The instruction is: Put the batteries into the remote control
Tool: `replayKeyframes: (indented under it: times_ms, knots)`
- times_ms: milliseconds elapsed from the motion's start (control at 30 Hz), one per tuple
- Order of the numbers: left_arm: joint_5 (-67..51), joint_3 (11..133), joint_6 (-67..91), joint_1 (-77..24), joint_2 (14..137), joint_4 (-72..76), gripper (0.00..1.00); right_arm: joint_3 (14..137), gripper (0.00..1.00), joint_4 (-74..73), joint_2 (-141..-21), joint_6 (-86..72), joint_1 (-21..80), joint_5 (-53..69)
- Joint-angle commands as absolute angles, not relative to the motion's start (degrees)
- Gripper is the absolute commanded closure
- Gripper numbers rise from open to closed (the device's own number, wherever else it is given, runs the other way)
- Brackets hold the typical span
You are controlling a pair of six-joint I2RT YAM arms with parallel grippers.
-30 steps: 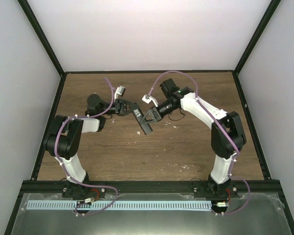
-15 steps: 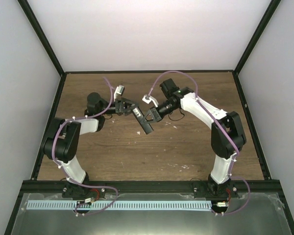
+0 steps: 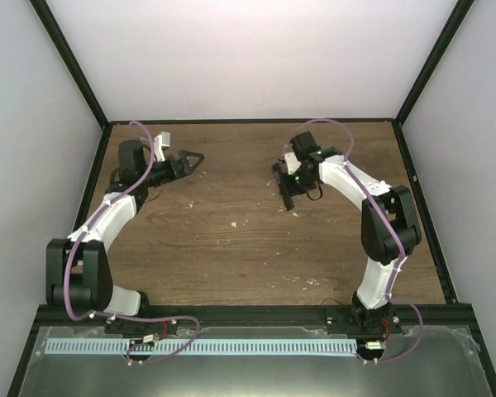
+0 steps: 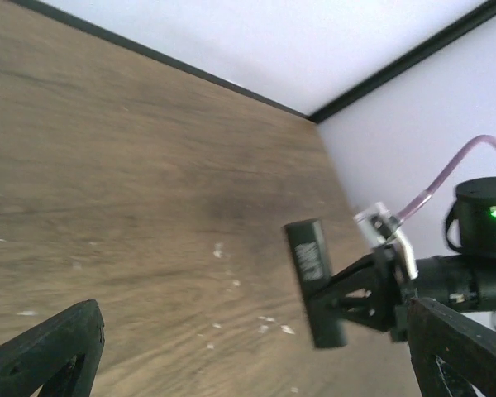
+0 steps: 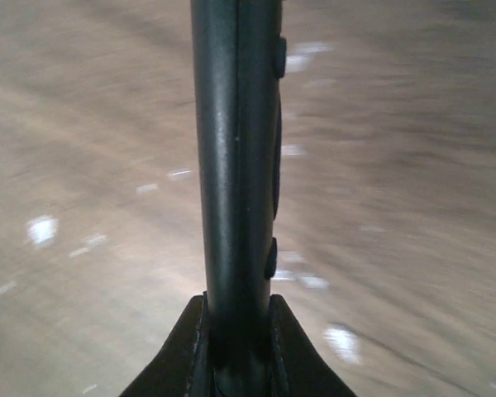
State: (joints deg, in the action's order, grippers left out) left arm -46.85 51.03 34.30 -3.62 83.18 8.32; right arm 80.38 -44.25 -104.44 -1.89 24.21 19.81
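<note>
The remote control (image 5: 236,165) is a slim black bar seen edge-on in the right wrist view, with small buttons along its right side. My right gripper (image 5: 236,347) is shut on its near end. From above, the right gripper (image 3: 286,180) holds the remote control (image 3: 288,198) over the back right of the table. The left wrist view shows the remote control (image 4: 314,281) from across the table, clamped in the right gripper (image 4: 360,289). My left gripper (image 3: 192,159) is at the back left, open and holding nothing, with its fingertips (image 4: 58,343) wide apart. The batteries are out of view.
Pale specks of chipped wood (image 3: 236,223) lie scattered on the brown table (image 3: 231,265). A black frame rail (image 3: 248,121) and white walls close in the back and sides. The arm bases stand at the near edge.
My left gripper opened, let go of the remote and swung away to the back left. The right arm kept the remote and carried it right and back.
</note>
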Motion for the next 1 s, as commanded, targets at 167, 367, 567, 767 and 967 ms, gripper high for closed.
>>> replayKeyframes:
  times_ms: [167, 367, 567, 767, 967]
  knots:
    - [-29.91, 53.95, 23.81, -3.91, 78.34, -9.89, 0.0, 82.55, 0.99, -45.6, -111.53, -8.91, 22.6, -18.52]
    - [-29.65, 54.5, 22.92, -3.88, 78.92, -11.14, 0.0, 84.09, 0.99, -44.01, -115.01, -6.23, 26.0, -24.21]
    - [-29.35, 54.79, 22.85, -3.82, 78.74, -11.28, 0.0, 87.52, 0.99, -45.92, -119.35, -6.58, 30.01, -26.02]
    - [-29.91, 54.17, 22.81, -3.82, 78.88, -11.16, 0.0, 88.24, 0.97, -46.66, -121.34, -6.02, 31.02, -25.64]
    - [-30.32, 53.85, 22.85, -3.87, 79.14, -11.02, 0.0, 88.22, 0.82, -46.26, -121.82, -4.79, 31.93, -23.9]
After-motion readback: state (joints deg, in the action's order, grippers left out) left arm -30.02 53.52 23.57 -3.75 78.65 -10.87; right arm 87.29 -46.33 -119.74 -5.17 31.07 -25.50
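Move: The right hand already holds the remote, and the bare patch of table it is taken to lies about 5 cm ahead, 6 cm to its right and 8 cm below. Two white chips lie on the wood almost under that hand, some 3 cm right and 9 cm down; a larger white chip is about 3 cm back and 17 cm left. From the empty left hand the bare patch is some 34 cm right, 2 cm ahead and 20 cm below. Still pinching the remote, the right hand swings right some 10 cm while sinking 6 to 7 cm and reaching about 5 cm forward, then slides back about 4 cm to the left at the low height, the wrist rolling some 40 degrees so that the left-slanting fingers come to point nearly straight down; the squeeze slackens only at the very end. Meanwhile the empty left hand, fingers staying wide open, eases about 4 cm to its left, away from the remote, and ends a little lower. ##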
